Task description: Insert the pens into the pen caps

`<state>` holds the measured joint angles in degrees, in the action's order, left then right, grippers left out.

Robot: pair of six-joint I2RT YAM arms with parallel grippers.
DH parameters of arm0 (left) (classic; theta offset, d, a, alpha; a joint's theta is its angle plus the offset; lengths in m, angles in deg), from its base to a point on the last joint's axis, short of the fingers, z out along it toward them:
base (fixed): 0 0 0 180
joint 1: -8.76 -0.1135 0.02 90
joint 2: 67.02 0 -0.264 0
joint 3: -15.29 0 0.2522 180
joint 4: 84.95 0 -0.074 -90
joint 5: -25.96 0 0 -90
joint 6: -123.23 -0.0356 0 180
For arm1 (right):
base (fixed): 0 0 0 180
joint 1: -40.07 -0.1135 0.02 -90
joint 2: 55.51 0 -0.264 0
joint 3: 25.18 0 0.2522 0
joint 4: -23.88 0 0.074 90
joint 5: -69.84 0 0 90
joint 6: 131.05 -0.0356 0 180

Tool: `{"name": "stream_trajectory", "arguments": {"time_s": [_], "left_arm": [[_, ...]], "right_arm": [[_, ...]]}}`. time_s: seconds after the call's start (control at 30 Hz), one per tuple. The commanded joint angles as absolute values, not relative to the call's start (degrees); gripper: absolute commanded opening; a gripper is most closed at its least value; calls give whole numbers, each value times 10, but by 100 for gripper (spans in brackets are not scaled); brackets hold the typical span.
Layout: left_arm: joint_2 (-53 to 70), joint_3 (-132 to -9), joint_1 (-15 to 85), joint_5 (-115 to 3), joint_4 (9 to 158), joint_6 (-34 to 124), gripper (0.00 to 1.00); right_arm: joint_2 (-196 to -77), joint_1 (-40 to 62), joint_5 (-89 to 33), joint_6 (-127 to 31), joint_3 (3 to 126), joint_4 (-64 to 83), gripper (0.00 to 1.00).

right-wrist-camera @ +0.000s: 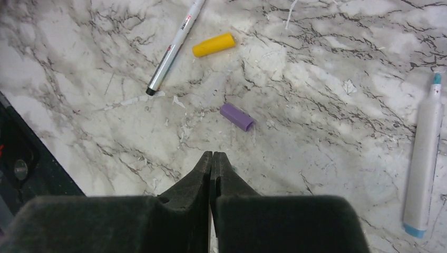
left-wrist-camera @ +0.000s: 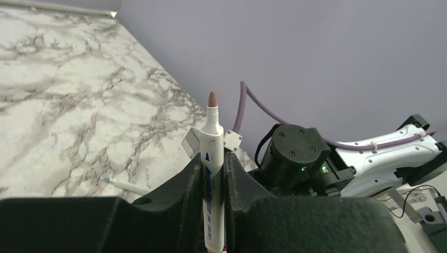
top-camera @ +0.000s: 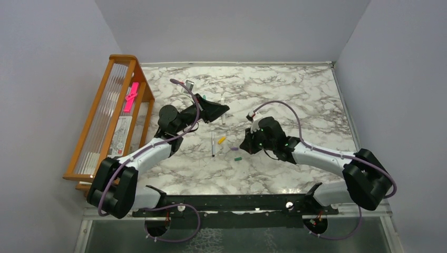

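My left gripper (left-wrist-camera: 213, 161) is shut on a white pen (left-wrist-camera: 211, 132) that stands upright between its fingers, brownish tip bare and pointing up; in the top view it hovers over the table's middle (top-camera: 221, 110). My right gripper (right-wrist-camera: 212, 156) is shut on nothing, just above the marble. Directly ahead of its tips lies a pale purple cap (right-wrist-camera: 236, 116). Farther off are an orange-yellow cap (right-wrist-camera: 213, 45) and a thin pen (right-wrist-camera: 174, 47) with a dark end. A white pen with a teal tip (right-wrist-camera: 423, 158) lies to the right. A green cap (top-camera: 237, 157) rests near the right gripper and a teal cap (top-camera: 249, 116) near the left one.
A wooden rack (top-camera: 113, 116) with a pink strip (top-camera: 130, 96) stands along the left edge of the marble table (top-camera: 295, 89). Grey walls close the back and both sides. The right arm's wrist (left-wrist-camera: 295, 153) sits close behind the held pen in the left wrist view.
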<state>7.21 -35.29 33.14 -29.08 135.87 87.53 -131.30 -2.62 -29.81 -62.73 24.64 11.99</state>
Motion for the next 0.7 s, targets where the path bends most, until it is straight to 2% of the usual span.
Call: {"name": "stream_trajectory", "arguments": {"time_s": [0.0,0.1,0.23,0.3,0.67], "left_arm": [[47,-331,330,-279,1337,856,0],[43,-333,330,-278,1320,849,0],[39,-333,329,-277,1312,839,0],[35,-332,330,-280,1304,832,0],[27,-336,329,-287,1274,811,0]], "right_arm": [[-1345,-33,-290,-605,292,123,1],[-1379,-36,-291,-603,311,117,3],[-1414,-41,-270,-591,327,116,30],[-1431,-43,-263,-580,336,113,39],[-1481,-52,-237,-559,350,110,44]]}}
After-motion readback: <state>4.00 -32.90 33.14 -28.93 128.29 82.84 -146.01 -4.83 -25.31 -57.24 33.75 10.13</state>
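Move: The purple cap lies on the table about 3 cm ahead of the right hand, 3 cm to its left and 7 cm below. The green cap sits some 4 cm nearer the base than the purple one and 1 cm to its right; the yellow cap stands roughly 4 cm farther out and 5 cm to the left of the purple one. From the left hand, the purple cap is about 30 cm below, 3 cm back and 3 cm to the right. The purple cap on the table is approached by the empty right hand, which first slides about 3 cm forward and left, then sinks, ending nearly 4 cm lower. On the way its shut fingers spread to a bit under half, and the wrist tips them some 10 degrees more steeply down. The left hand lowers about 3 cm, still gripping the brown-tipped pen. ##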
